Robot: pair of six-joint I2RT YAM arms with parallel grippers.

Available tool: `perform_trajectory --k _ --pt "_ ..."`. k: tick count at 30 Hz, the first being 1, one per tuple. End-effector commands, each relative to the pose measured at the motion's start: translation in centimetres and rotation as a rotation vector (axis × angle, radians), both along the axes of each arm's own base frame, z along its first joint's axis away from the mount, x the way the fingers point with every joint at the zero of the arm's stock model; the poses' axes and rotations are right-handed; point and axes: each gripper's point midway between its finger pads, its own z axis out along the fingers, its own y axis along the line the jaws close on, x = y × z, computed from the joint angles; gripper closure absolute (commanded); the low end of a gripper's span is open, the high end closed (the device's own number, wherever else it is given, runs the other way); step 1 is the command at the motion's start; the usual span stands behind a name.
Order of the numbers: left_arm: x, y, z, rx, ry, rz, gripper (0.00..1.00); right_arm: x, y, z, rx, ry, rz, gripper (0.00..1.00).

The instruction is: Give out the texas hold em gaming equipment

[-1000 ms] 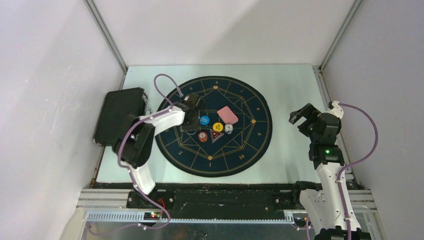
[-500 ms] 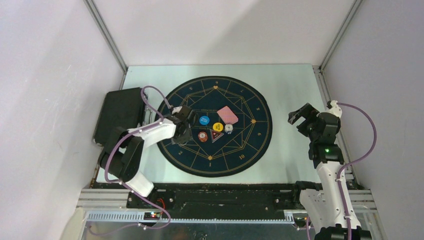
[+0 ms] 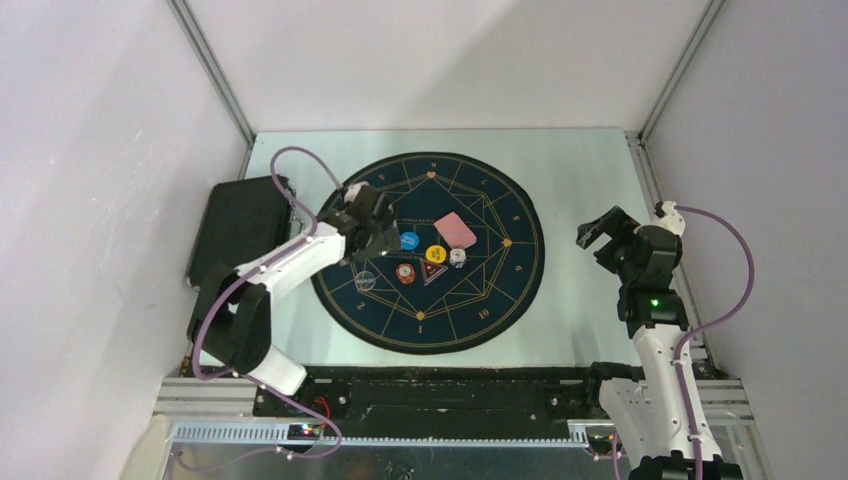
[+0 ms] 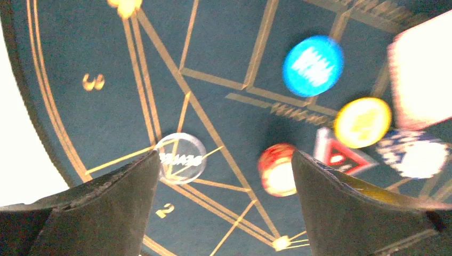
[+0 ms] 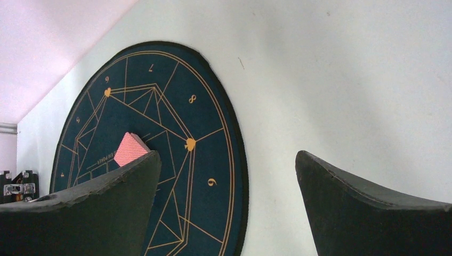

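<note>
On the dark round mat (image 3: 500,290) lie a blue chip (image 3: 409,240), a yellow chip (image 3: 435,254), a red-white chip (image 3: 405,272), a red triangular token (image 3: 432,272), a white chip (image 3: 457,257) and pink-backed cards (image 3: 455,230). A clear grey chip (image 3: 365,280) lies alone toward the mat's left, by the numeral 2. My left gripper (image 3: 372,238) hovers open just above and behind it. In the left wrist view the grey chip (image 4: 180,158) sits by the left finger and the red-white chip (image 4: 277,169) by the right one, with nothing between them. My right gripper (image 3: 598,232) stands open over bare table, right of the mat.
A black rectangular case (image 3: 235,235) lies at the table's left edge, beside the mat. White walls close in the table on three sides. The right wrist view shows the mat's edge (image 5: 237,160) and the pink-backed cards (image 5: 129,149).
My left gripper came down onto the mat's left side, opened and let go of the grey chip there, then drew back up and away. The right arm has not moved.
</note>
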Motion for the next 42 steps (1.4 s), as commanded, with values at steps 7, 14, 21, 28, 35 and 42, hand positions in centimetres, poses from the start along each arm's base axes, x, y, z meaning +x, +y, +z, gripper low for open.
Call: perform_trajectory --k 7,14,21,28,35,42 --pt "8.1 -7.0 3.4 -0.107 -0.084 -0.185 0.00 0.7 0.1 0.8 -0.014 -0.046 0.027 0.00" --pt "10.1 -7.7 1.0 -0.097 -0.027 -0.204 0.00 0.7 0.2 0.7 -0.013 -0.041 0.033 0.00" --pt "9.7 -8.0 -2.7 -0.103 0.068 -0.225 0.06 0.8 0.1 0.5 -0.012 -0.033 0.028 0.00" --pt "8.8 -7.7 -4.5 -0.083 0.125 -0.233 0.22 0.8 0.1 0.2 -0.009 -0.021 0.025 0.00" --pt "8.2 -8.1 -5.7 -0.075 0.164 -0.251 0.27 0.8 0.0 0.2 -0.007 -0.023 0.023 0.00" --pt "7.9 -7.8 -6.2 -0.008 0.196 -0.244 0.29 0.7 -0.1 0.3 -0.012 -0.025 0.018 0.00"
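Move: Ahead and to the right of the left hand, about 8 cm out and 8 cm across, lies the blue small blind button, some 6 cm below. The red chip stack is some 9 cm nearer the base than that button, about 7 cm right of the hand; the yellow button lies 5 cm ahead and 15 cm right, the card deck about 12 cm ahead and 19 cm right. From the right hand, the blue button is roughly 40 cm left, 8 cm ahead and 17 cm below. Swinging forward and right about 12 cm with the fingers wide, the left hand first lifts some 5 cm, then sinks about 10 cm over the blue small blind button, tipping down and turning clockwise some 10 degrees each. Its fingers narrow by about a quarter during the descent and end either side of the button, the right one close to its rim. ##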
